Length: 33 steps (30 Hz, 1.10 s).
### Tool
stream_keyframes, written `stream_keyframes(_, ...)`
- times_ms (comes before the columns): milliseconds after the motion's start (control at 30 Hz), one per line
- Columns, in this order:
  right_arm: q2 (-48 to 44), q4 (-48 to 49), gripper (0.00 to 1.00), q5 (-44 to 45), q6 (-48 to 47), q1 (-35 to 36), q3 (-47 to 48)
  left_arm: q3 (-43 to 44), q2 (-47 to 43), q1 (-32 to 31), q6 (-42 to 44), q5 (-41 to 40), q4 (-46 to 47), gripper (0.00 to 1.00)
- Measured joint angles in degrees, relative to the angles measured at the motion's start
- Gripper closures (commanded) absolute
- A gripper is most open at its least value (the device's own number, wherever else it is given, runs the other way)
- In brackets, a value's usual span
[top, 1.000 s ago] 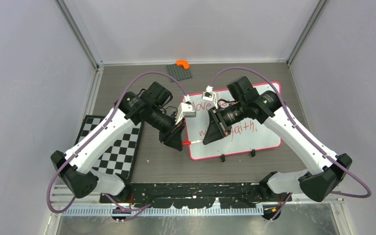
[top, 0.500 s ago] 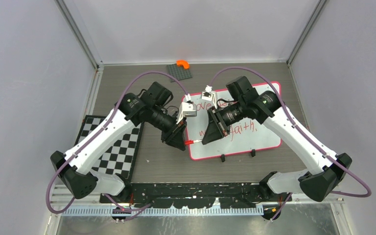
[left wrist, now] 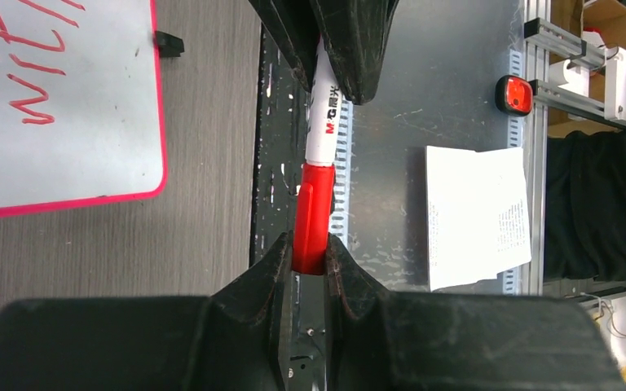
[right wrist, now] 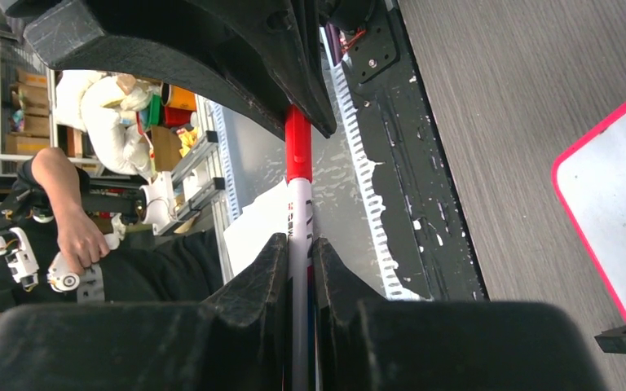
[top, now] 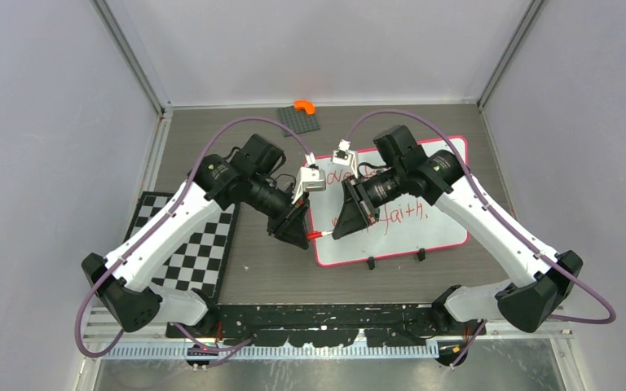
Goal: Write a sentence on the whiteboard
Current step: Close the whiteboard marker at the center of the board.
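Observation:
The whiteboard (top: 436, 232) lies flat at the right, pink-rimmed, with the red sentence (top: 391, 215) partly hidden by my right arm. It also shows in the left wrist view (left wrist: 81, 138) with part of the sentence (left wrist: 33, 77), and in the right wrist view (right wrist: 619, 195). A marker (top: 319, 235) hangs level over the board's left edge. My left gripper (top: 305, 237) (left wrist: 310, 248) is shut on its red cap (left wrist: 314, 208). My right gripper (top: 337, 233) (right wrist: 297, 244) is shut on its white barrel (right wrist: 299, 212). Cap and barrel are joined.
A checkerboard mat (top: 187, 244) lies at the left. A grey studded plate (top: 298, 120) with an orange piece (top: 304, 106) sits at the back. Two black clips (top: 370, 262) stand on the board's near edge. A black strip (top: 326, 314) runs along the table's near edge.
My right gripper has shifted a little left toward the left gripper, so less of the marker shows between them. Both grippers keep their hold.

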Motion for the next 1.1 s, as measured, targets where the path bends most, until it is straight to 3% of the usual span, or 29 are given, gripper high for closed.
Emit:
stream_keyframes(567,0.9,2.0,0.99,-2.0,6.2,1.3,-1.2,3.0,1.6,-0.5,-4.8,-1.2,-4.7,1.0)
stream_keyframes(667,1.1,1.9,0.71,-2.1,6.0,1.3,-1.2,3.2,1.7,-0.5,-3.9,-1.6,-5.5,1.0)
stream_keyframes(933,1.4,2.0,0.29,-1.4,4.0,-4.2,1.5,0.0,-2.0,3.2,3.5,0.2,0.9,1.0)
stream_keyframes(1100,1.0,2.2,0.26,-0.9,3.2,-15.1,6.3,-3.7,-6.4,11.9,6.1,1.6,1.0,1.0)
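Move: The left hand already pinches the red cap, and the white marker barrel lies about 7 cm to its right, 1 cm ahead and nearly level. The right hand already grips that barrel; the cap is about 5 cm to its left, level in height and depth. The whiteboard's middle is some 18 cm ahead of the right hand, 15 cm to its right and 26 cm below. From the left hand, the chessboard's middle is some 37 cm left, 7 cm ahead and 26 cm below. Leftward and slightly back, about 1 cm, the right hand keeps pressing the barrel into the cap, and the left hand, still pinching the cap, gives a little the same way. Then the right fingers open and let go, and that hand quickly pulls away forward about 9 cm, also rising and swinging right, turning clockwise. The left carries the marker forward and left, some 4 cm each. ##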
